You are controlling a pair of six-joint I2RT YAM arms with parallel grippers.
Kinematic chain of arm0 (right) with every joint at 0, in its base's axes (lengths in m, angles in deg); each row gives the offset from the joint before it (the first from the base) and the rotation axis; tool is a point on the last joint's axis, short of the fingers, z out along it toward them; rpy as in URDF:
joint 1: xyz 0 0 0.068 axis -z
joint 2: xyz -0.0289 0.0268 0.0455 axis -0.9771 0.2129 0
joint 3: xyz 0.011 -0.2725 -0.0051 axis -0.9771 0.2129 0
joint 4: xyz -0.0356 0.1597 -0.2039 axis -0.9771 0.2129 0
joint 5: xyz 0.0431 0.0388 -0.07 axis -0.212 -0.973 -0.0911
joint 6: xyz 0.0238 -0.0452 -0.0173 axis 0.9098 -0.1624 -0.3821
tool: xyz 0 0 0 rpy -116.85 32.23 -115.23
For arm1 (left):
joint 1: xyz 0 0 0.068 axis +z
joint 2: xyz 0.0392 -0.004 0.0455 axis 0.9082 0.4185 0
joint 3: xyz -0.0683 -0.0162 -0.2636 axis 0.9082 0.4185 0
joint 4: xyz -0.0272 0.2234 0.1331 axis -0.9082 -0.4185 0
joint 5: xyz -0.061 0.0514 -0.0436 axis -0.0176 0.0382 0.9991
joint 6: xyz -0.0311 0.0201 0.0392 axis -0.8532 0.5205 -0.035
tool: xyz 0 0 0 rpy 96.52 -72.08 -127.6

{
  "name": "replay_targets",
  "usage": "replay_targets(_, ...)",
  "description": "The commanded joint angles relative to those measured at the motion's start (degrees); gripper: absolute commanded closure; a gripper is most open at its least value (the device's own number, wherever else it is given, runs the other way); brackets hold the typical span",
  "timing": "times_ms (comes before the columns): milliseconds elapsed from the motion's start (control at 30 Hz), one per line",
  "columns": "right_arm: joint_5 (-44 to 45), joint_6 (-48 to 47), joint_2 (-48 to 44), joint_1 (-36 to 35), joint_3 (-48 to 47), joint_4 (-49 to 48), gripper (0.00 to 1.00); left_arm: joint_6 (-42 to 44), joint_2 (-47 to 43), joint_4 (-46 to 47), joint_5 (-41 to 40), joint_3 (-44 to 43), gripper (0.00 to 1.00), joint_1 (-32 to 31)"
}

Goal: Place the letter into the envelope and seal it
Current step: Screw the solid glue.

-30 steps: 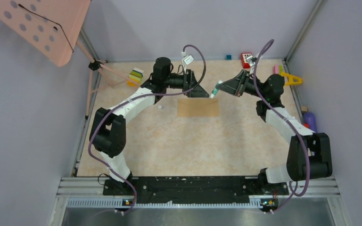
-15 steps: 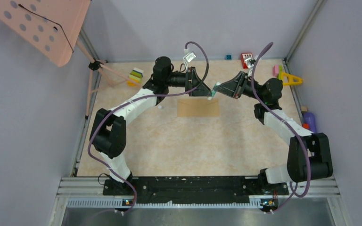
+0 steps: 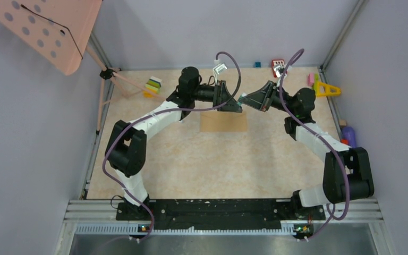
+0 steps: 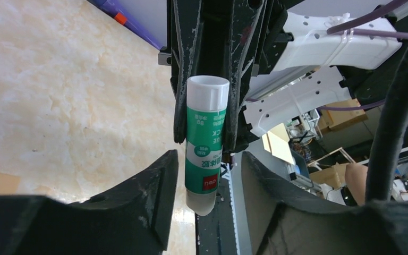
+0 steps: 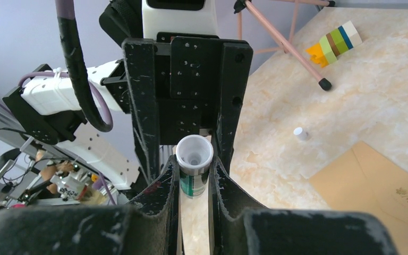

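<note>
The tan envelope lies flat on the table below both grippers; its corner also shows in the right wrist view. The letter is out of view. Raised over the envelope's far edge, my right gripper is shut on a green-and-white glue stick. My left gripper faces it, open. Its jaws stand on either side of the glue stick's pale free end, with a gap on each side.
A small white cap lies on the table left of the envelope. A pink perforated stand on a tripod fills the far left. Coloured blocks, a red item, a yellow clamp and a purple bottle line the edges.
My left gripper has moved right to meet the right gripper, and its jaws have narrowed round the glue stick's free end. The right gripper has shifted slightly left, still holding the stick.
</note>
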Motion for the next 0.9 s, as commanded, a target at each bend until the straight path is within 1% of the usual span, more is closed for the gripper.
replay_targets(0, 0.5, -1.7, 0.0, -0.8, 0.2, -2.5, 1.0, 0.1, 0.1, 2.7, 1.1, -0.7, 0.54, -0.2)
replay_targets(33, 0.4, -1.8, 0.1, -0.8, 0.1, -2.4, 1.0, 0.2, 0.1, 2.6, 1.1, -0.7, 0.62, -0.2)
replay_targets(67, 0.4, -1.8, 0.1, -0.8, 0.2, -2.4, 1.0, 0.2, 0.1, 2.5, 1.0, -0.8, 0.68, -0.2)
replay_targets(100, 0.3, -1.9, 0.1, -0.9, 0.1, -2.3, 1.0, 0.2, 0.0, 2.3, 1.0, -0.9, 0.72, -0.2)
replay_targets(233, -0.3, -2.2, 0.3, -0.7, -0.1, -1.5, 0.99, 1.0, 0.1, 1.3, 1.0, -1.4, 0.76, -0.2)
replay_targets(300, -1.7, -3.7, 0.3, -0.6, -1.5, 0.9, 0.8, 3.2, 0.1, -0.6, 1.0, -1.7, 0.79, -0.2)
replay_targets(333, -2.5, -4.7, 0.2, -0.2, -2.6, 3.7, 0.68, 5.9, 0.0, -3.3, 1.1, -2.2, 0.79, -0.2)
replay_targets(367, -3.4, -6.4, 0.0, 0.3, -4.2, 7.2, 0.61, 10.6, -0.3, -7.8, 1.0, -3.0, 0.79, -0.2)
replay_targets(400, -4.2, -8.2, -0.3, 1.1, -5.9, 13.4, 0.57, 16.4, -0.6, -13.2, 0.5, -4.0, 0.79, -0.2)
replay_targets(433, -4.9, -9.8, -0.5, 2.0, -7.5, 16.3, 0.53, 23.0, -1.0, -20.1, 0.0, -5.2, 0.79, -0.1)
replay_targets(500, -5.9, -15.6, -0.9, 3.6, -11.2, 29.7, 0.45, 35.7, -1.8, -35.4, -2.4, -7.2, 0.79, -0.1)
replay_targets(600, -6.2, -28.9, -1.3, 4.4, -16.1, 49.0, 0.45, 50.2, -2.9, -47.8, -6.5, -8.5, 0.79, -0.1)
replay_targets(633, -6.1, -32.0, -1.4, 4.4, -16.7, 53.6, 0.44, 54.0, -3.1, -51.2, -7.6, -9.0, 0.79, -0.2)
replay_targets(767, -7.1, -34.7, 0.0, 4.2, -16.3, 61.3, 0.45, 67.3, -2.2, -64.1, -11.5, -11.5, 0.8, -0.9)
replay_targets(867, -6.8, -35.6, 2.2, 3.4, -16.8, 65.0, 0.45, 72.9, -1.1, -70.0, -15.3, -12.2, 0.81, -2.1)
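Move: The glue stick already sits between the left hand's open fingers, its middle about 2 cm to the right, 1 cm ahead and 1 cm above. From the right hand, which grips its white screw end, that middle is some 2 cm left, 1 cm back and 2 cm below. From the left hand, the envelope lies roughly 9 cm ahead, 5 cm left and 25 cm down on the table; the white cap lies level with the envelope's middle, about 24 cm to the left of the hand. The left fingers close on the barrel of the glue stick near its free end and pinch it; only then do the right fingers open and let go of the screw end. The left hand carries the stick down about 9 cm towards the envelope, drifting some 4 cm left while its fingers tip down and the wrist rolls, some 30 degrees in all. The right hand draws off, first forward and right, then down and back. ##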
